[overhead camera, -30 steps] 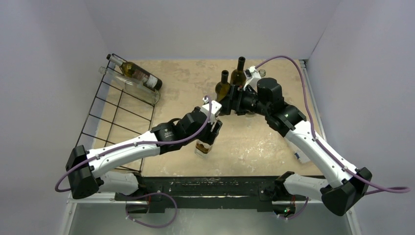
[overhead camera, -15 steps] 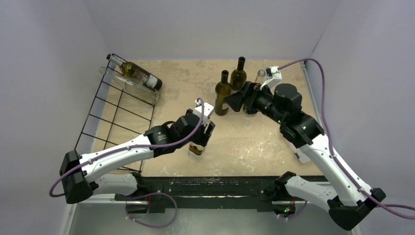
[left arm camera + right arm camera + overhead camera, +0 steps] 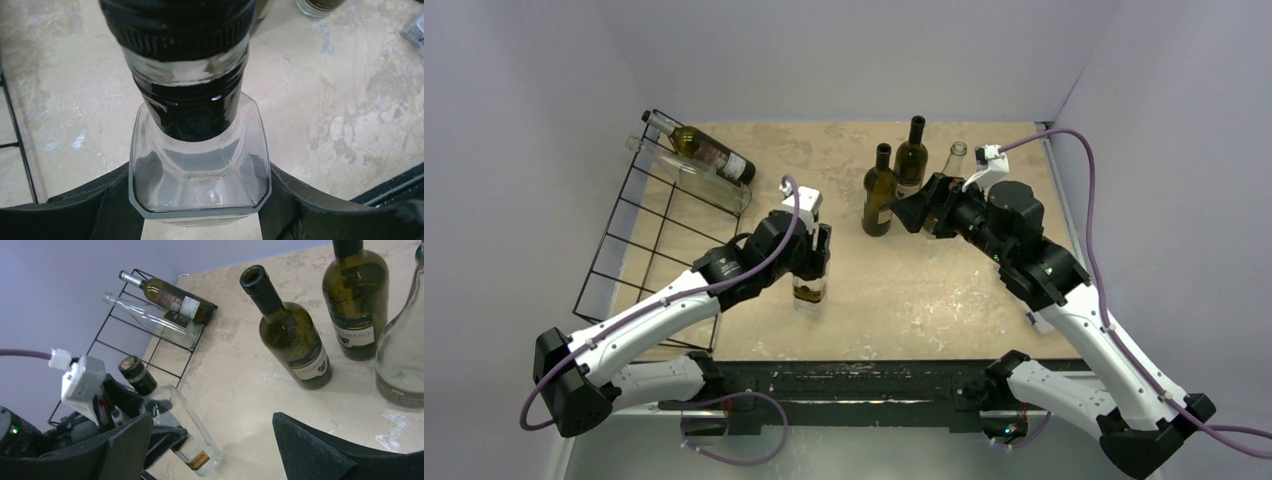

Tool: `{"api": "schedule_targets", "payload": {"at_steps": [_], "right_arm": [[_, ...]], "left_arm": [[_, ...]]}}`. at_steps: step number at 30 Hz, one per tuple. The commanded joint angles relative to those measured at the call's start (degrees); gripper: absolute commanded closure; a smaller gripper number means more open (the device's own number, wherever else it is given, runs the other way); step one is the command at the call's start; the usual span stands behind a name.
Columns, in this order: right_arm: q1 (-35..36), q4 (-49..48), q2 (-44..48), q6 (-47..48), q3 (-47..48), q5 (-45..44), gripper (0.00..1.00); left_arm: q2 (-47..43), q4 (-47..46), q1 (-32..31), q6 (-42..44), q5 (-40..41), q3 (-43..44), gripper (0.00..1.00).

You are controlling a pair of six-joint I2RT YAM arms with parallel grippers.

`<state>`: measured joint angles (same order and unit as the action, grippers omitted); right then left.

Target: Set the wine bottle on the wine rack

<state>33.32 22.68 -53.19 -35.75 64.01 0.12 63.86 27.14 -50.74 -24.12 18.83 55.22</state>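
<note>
My left gripper (image 3: 810, 256) is shut on a clear square glass bottle (image 3: 808, 291) with a black cap. It holds the bottle upright by the shoulders, in the middle of the table to the right of the wine rack. The left wrist view shows the bottle (image 3: 200, 170) from above, between my gripper's (image 3: 200, 212) fingers. The black wire wine rack (image 3: 662, 232) lies at the left. A dark bottle (image 3: 712, 154) and a clear bottle (image 3: 690, 173) lie on its far end. My right gripper (image 3: 916, 212) is open and empty near the upright bottles. Its wrist view (image 3: 214, 427) also shows the held bottle (image 3: 192, 432) and the rack (image 3: 150, 342).
Two green bottles (image 3: 879, 192) (image 3: 911, 156) and a clear one (image 3: 951, 161) stand upright at the back right, just beyond my right gripper. A small white object (image 3: 1034, 318) lies near the right edge. The table's front rail (image 3: 854, 378) runs along the near side.
My left arm has carried the clear bottle to the left, toward the rack. My right arm has drawn back to the right, away from the upright green bottles.
</note>
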Motion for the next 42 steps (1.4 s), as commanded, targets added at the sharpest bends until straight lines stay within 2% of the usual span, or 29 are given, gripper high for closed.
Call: {"api": "schedule_targets", "payload": {"at_steps": [1, 13, 20, 26, 33, 42], "right_arm": [[-0.1, -0.3, 1.1, 2.2, -1.3, -2.0, 0.06], [-0.2, 1.6, 0.1, 7.4, -1.8, -4.0, 0.05], [-0.2, 1.5, -2.5, 9.2, -1.6, -0.9, 0.05], [-0.2, 1.2, -4.4, 10.1, -1.9, 1.0, 0.05], [-0.1, 0.0, -4.8, 10.8, -3.0, 0.9, 0.05], [-0.2, -0.8, -5.5, 12.2, -4.6, 0.1, 0.05]], "left_arm": [[-3.4, -1.1, 4.2, -4.8, 2.1, 3.2, 1.00], [0.2, 8.0, 13.8, -13.4, 10.0, 10.9, 1.00], [4.9, 15.0, 19.2, -21.2, 16.9, 18.0, 1.00], [9.9, 19.2, 24.0, -26.7, 18.2, 24.3, 1.00], [18.5, 32.9, 30.4, -39.4, 21.9, 34.2, 1.00], [21.3, 32.0, 38.6, -43.6, 22.8, 34.2, 1.00]]}}
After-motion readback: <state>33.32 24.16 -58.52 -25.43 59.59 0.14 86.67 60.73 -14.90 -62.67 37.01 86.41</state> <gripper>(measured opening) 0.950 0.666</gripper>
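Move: The left hand already holds the square clear bottle by its neck; the free rack slot lies about 12 cm ahead, 31 left and 9 lower. At that height, the racked clear bottle is 20 ahead, 29 left, the racked dark one 27 ahead, 28 left. For the right hand the slot is roughly 10 ahead, 52 left, 22 down; the nearest standing dark bottle 10 ahead, 8 left, 20 down. Left hand carries the bottle 22 cm left, 11 forward towards the rack, turning counter-clockwise; right hand sinks 7. ##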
